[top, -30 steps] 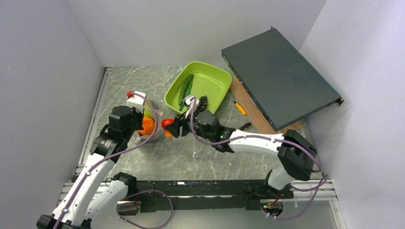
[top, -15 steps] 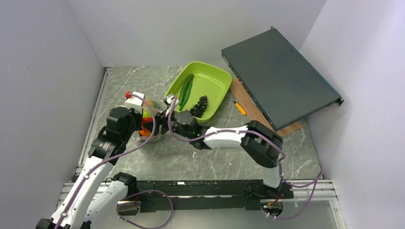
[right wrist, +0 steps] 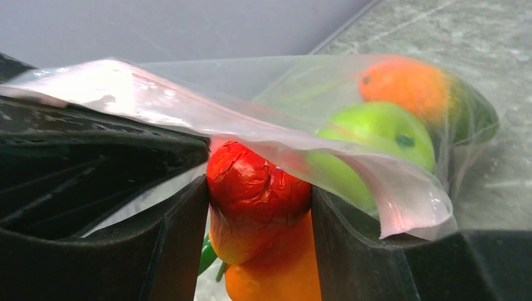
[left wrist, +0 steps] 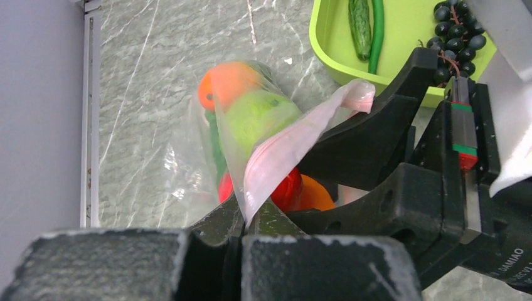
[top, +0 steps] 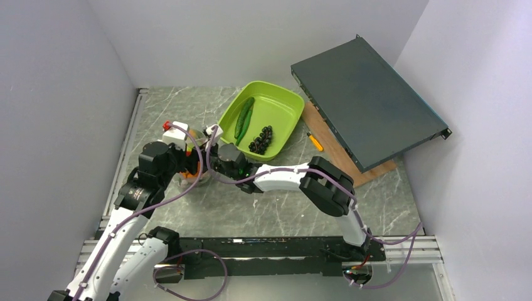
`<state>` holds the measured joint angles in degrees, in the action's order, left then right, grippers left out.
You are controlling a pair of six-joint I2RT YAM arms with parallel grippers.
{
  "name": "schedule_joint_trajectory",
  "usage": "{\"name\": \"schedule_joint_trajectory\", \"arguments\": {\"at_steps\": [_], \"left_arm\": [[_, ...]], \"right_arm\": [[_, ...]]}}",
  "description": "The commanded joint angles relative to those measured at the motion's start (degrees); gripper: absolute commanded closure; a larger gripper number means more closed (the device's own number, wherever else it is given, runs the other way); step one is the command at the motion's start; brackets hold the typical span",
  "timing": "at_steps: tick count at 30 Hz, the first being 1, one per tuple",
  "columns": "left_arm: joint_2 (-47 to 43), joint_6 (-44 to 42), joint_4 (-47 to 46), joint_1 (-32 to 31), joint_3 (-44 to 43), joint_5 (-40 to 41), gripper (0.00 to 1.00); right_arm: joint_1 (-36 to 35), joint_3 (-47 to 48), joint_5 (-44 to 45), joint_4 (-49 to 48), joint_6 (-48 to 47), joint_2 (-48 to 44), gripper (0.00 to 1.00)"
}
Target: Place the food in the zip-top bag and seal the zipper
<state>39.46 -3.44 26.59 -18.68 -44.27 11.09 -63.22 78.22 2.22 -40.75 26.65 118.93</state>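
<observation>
The zip-top bag [left wrist: 188, 157] lies on the marble table with an orange [left wrist: 229, 84] and a green apple [left wrist: 257, 116] inside. My left gripper [left wrist: 254, 216] is shut on the pink zipper [left wrist: 295, 141] and holds the upper lip of the mouth lifted. My right gripper [right wrist: 260, 207] is shut on the red pepper [right wrist: 257, 182], which shades to orange at its lower end. The pepper sits right at the bag's mouth, under the raised lip. In the lime-green tray [top: 285, 103] lie a cucumber [top: 243, 116], a green pod [left wrist: 377, 31] and dark grapes [top: 261, 139].
A dark flat case [top: 367, 100] leans at the back right on a wooden board [top: 326, 141]. An orange-handled screwdriver [top: 315, 142] lies beside the board. Grey walls close in the left, back and right. The two wrists are nearly touching at the bag.
My right arm has swung left with the red pepper, from beside the bag into its open mouth. The left gripper kept its hold on the zipper and barely shifted.
</observation>
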Motion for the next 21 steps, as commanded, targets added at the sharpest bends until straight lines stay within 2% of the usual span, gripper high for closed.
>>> {"name": "schedule_joint_trajectory", "arguments": {"at_steps": [1,4,7,11,21], "left_arm": [[-1.3,0.8,-3.9,-0.2,-1.7,0.6,1.00],[-1.2,0.9,-3.7,-0.2,-1.9,1.3,1.00],[-1.2,0.8,-3.6,-0.2,-1.8,1.5,1.00],[-1.3,0.8,-3.6,-0.2,-1.7,2.0,1.00],[-0.7,0.8,-3.6,-0.2,-1.7,1.8,1.00]], "right_arm": [[-0.1,-0.9,2.3,7.6,0.5,-4.3,0.45],[-0.1,-1.3,3.2,15.1,-1.6,-7.4,0.36],[-0.1,-3.7,4.2,18.2,-2.8,-10.8,0.28],[-0.2,-4.4,4.9,24.2,-3.7,-14.2,0.24],[-0.1,-5.8,5.4,29.8,-5.8,-19.8,0.18]]}}
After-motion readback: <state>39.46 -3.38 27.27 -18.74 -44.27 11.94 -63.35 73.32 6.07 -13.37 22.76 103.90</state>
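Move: The right fingers still hold the red pepper at the mouth of the bag. The filled body of the bag lies about 4 cm ahead of that hand, 1 cm to its left and 6 cm lower. In the bag, the orange is level with the hand, 2 cm left and 5 cm below, and the green apple 5 cm ahead, 1 cm left and 5 cm down. The left hand pinches the rim, the bag's body some 5 cm ahead, 3 cm right and 9 cm below. Letting go of the red pepper, the right fingers spread from just over half open to about four fifths, while the hand draws some 7 cm to the right out of the bag's mouth, slipping about 2 cm back and a little down. Its fingertips dip nearly 20 degrees on the way. The left hand stays put and keeps its pinch on the zipper rim. ##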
